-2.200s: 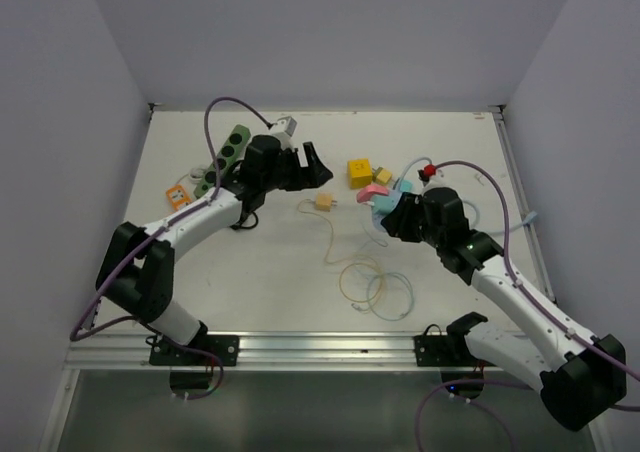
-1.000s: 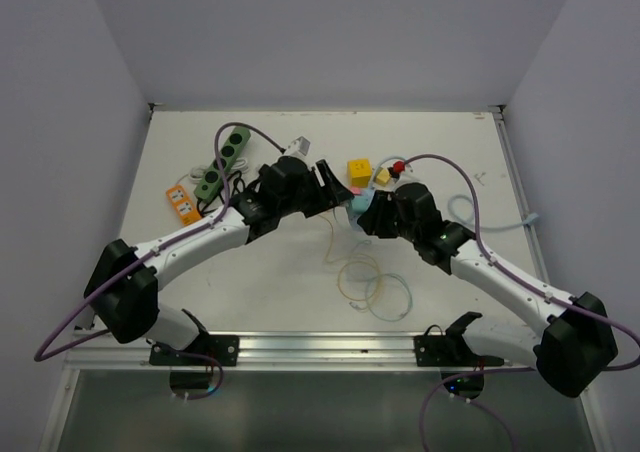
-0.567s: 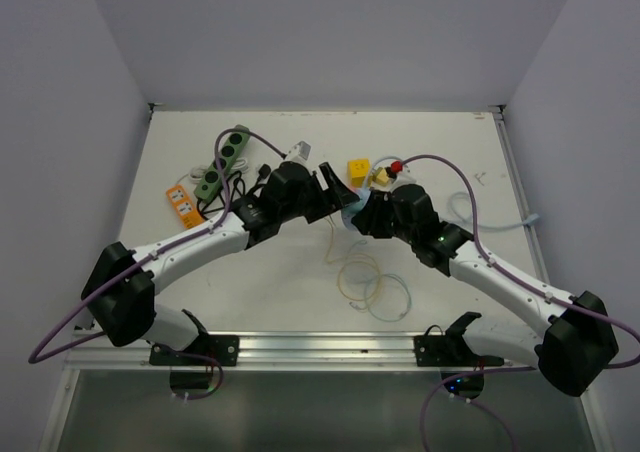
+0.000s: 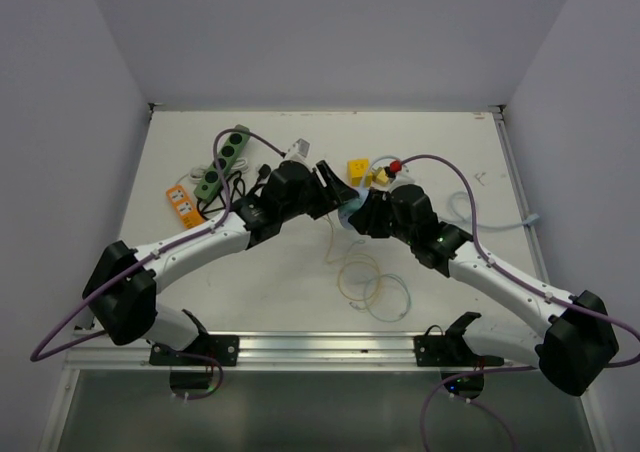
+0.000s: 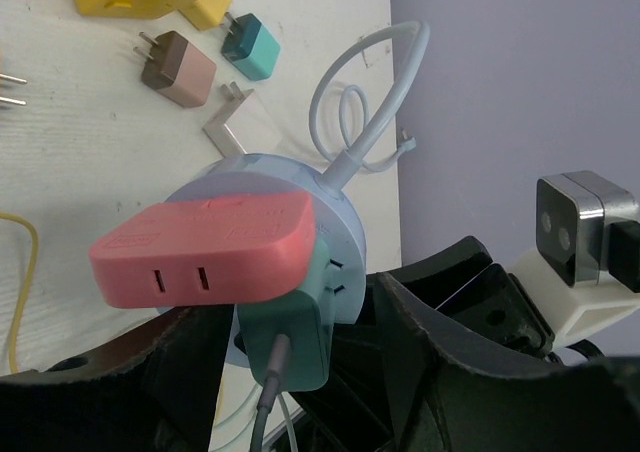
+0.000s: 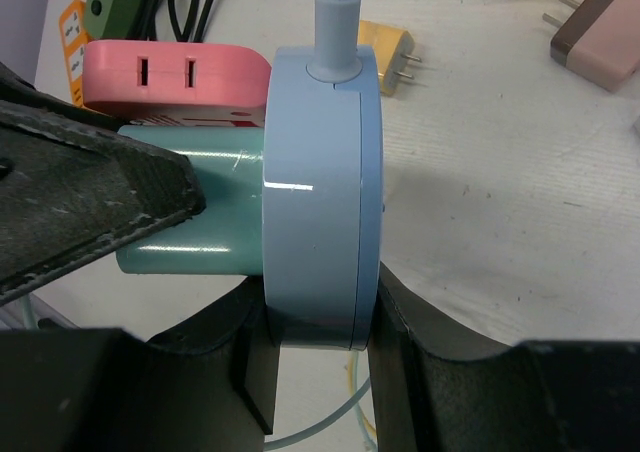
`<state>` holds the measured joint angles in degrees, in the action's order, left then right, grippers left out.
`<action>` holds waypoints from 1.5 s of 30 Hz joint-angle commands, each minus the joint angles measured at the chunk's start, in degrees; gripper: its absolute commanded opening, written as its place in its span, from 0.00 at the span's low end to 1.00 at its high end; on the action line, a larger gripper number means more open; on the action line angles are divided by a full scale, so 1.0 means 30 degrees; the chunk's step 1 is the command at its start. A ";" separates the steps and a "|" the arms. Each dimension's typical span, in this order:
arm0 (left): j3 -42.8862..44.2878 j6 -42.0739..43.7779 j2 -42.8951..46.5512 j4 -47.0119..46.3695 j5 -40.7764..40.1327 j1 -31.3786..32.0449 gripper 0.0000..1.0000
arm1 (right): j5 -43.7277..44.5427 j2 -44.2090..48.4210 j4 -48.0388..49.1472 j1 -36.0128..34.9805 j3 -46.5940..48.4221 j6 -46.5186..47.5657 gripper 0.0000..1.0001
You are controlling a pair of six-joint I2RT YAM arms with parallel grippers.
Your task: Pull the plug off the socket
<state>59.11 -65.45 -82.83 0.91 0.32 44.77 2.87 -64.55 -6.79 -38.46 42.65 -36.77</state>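
Observation:
My right gripper (image 6: 320, 322) is shut on the rim of a round light-blue socket (image 6: 320, 202) and holds it above the table. A teal plug (image 6: 190, 237) and a pink plug (image 6: 170, 77) sit in the socket's face. My left gripper (image 5: 320, 372) is open, with its jaws on either side of the teal plug (image 5: 285, 337); a gap shows on the right side. The pink plug (image 5: 205, 247) lies just above the teal one. In the top view both grippers meet at mid-table, left gripper (image 4: 333, 187) and right gripper (image 4: 362, 212).
A green power strip (image 4: 222, 159) and an orange one (image 4: 180, 202) lie at the back left. A yellow cube (image 4: 358, 169) and loose adapters (image 5: 178, 67) lie behind the grippers. Thin coiled cables (image 4: 372, 284) lie in front of them.
Both arms have swung toward the middle. The left gripper came up to the socket, which the right gripper carried leftward. Little motion in the last half second.

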 commanded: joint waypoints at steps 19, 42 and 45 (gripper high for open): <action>-0.1099 -0.0742 0.1005 -0.1620 -0.0516 0.0368 0.00 | 0.3873 0.0307 0.1910 -0.0336 -0.2552 -0.0398 0.00; -0.2828 -0.0773 0.5840 0.0306 -0.1073 -0.0332 0.00 | 0.2940 -0.0339 0.2995 0.2800 -0.3409 -0.0284 0.00; -0.3120 0.0746 0.5696 0.0141 -0.0576 -0.0976 0.00 | 0.2558 0.0187 0.2528 0.2800 -0.2445 0.0303 0.00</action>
<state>51.05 -67.42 -65.82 1.08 -1.72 43.86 10.79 -66.65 -1.98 -29.98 30.28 -37.93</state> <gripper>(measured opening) 0.359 0.370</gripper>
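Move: The teal plug stands between the left gripper's open fingers, its middle about 1 cm to the right of the hand point and 1 cm below. The round blue socket it sits in is roughly 2 cm ahead and 4 cm right of that hand, 1 cm lower; the pink plug, in the same socket, is some 3 cm ahead, level sideways and 2 cm higher. From the right hand, which already grips the socket's rim, the teal plug lies about 4 cm left, 1 cm up. Close the left fingers on the teal plug, keep the right grip on the round socket, and let both hands sink about 3 cm together, easing back slightly. Then pull the two apart: whip the left gripper up about 10 cm and leftward off the socket, while the right swings some 8 cm right and down, turning clockwise about 15 degrees. ##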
